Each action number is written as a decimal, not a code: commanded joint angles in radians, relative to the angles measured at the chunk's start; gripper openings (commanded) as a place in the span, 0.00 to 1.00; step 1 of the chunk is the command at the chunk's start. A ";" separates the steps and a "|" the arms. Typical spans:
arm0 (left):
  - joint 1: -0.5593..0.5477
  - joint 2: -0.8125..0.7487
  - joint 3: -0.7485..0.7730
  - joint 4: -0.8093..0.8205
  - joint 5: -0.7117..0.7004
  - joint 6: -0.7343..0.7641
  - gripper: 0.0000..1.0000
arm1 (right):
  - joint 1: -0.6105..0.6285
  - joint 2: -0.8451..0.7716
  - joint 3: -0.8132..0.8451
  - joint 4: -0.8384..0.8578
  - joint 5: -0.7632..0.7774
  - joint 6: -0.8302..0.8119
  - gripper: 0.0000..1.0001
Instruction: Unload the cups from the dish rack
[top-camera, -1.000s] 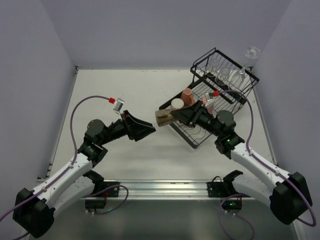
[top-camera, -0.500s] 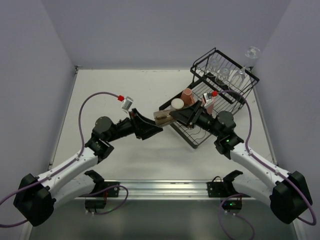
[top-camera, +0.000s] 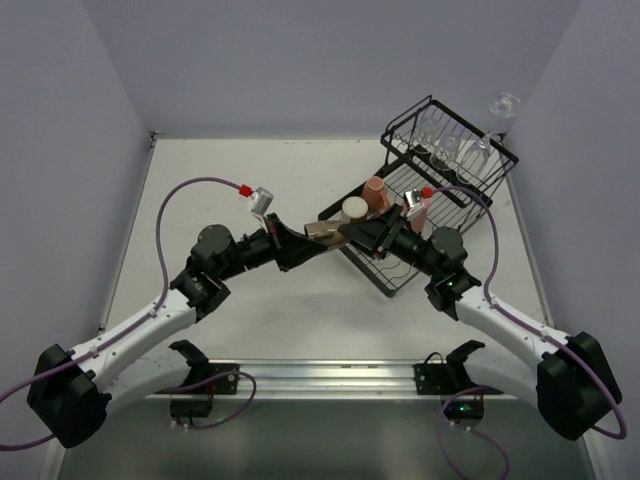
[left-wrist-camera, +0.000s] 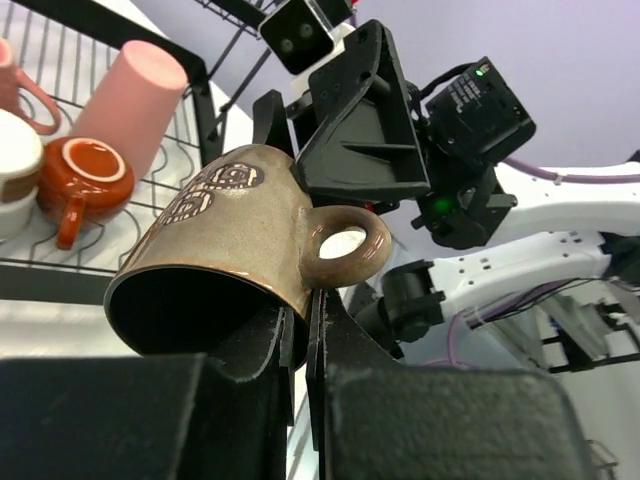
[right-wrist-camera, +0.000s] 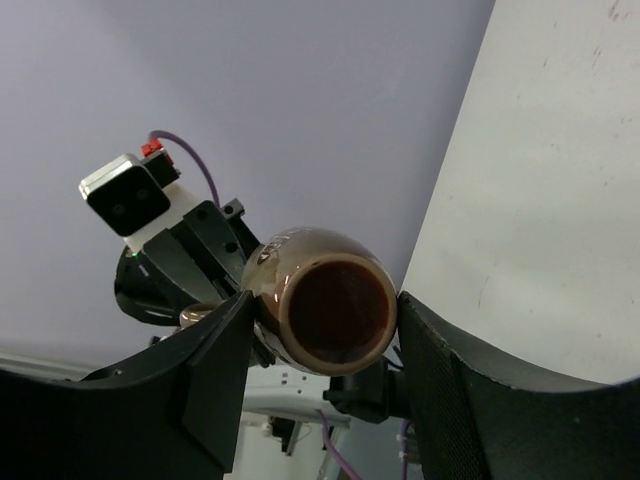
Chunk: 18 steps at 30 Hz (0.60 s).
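The dark brown mug hangs above the table between both arms. My right gripper is shut on its base end, with fingers on either side of it in the right wrist view. My left gripper is shut on the mug's rim beside the handle, one finger inside the mug and one outside. The black dish rack lies behind the right arm. It holds a pink tumbler, a cream cup, a small pink mug and clear glasses. An orange-red mug shows in the left wrist view.
The rack's raised wire basket stands at the back right near the wall, with a stemmed glass at its top corner. White table stretches left of the rack. Grey walls close in the sides and back.
My left arm has reached right to the mug and its fingers have closed on the rim. My right gripper has held the mug nearly still.
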 joint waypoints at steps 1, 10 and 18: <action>0.001 -0.017 0.162 -0.213 -0.176 0.190 0.00 | 0.008 -0.016 0.008 -0.006 -0.016 -0.039 0.60; 0.032 0.301 0.705 -0.979 -0.707 0.431 0.00 | 0.008 -0.251 0.037 -0.452 0.123 -0.387 0.91; 0.303 0.596 0.866 -1.202 -0.743 0.467 0.00 | 0.010 -0.360 0.054 -0.722 0.140 -0.605 0.93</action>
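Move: The brown mug is already held between both hands: its middle lies some 2 cm ahead and 3 cm right of the left hand, about 2 ahead and 4 left of the right hand. For the left hand, clear table waits roughly 24 cm ahead, 17 left and 27 below. The white cup in the rack is about 23 ahead, 8 right and 20 below the left hand; the orange mug stands 17 ahead, 14 right, 21 below. The brown mug goes off in the left hand, still pinched by its wall beside the handle: forward about 19 cm and left about 13, rising slightly, then sinking past its starting height, as the fingers swing from pointing right to forward and down. The right fingers open wide and let go, backing off some 6 cm to the right, down and back while tipping down about 25 degrees. ##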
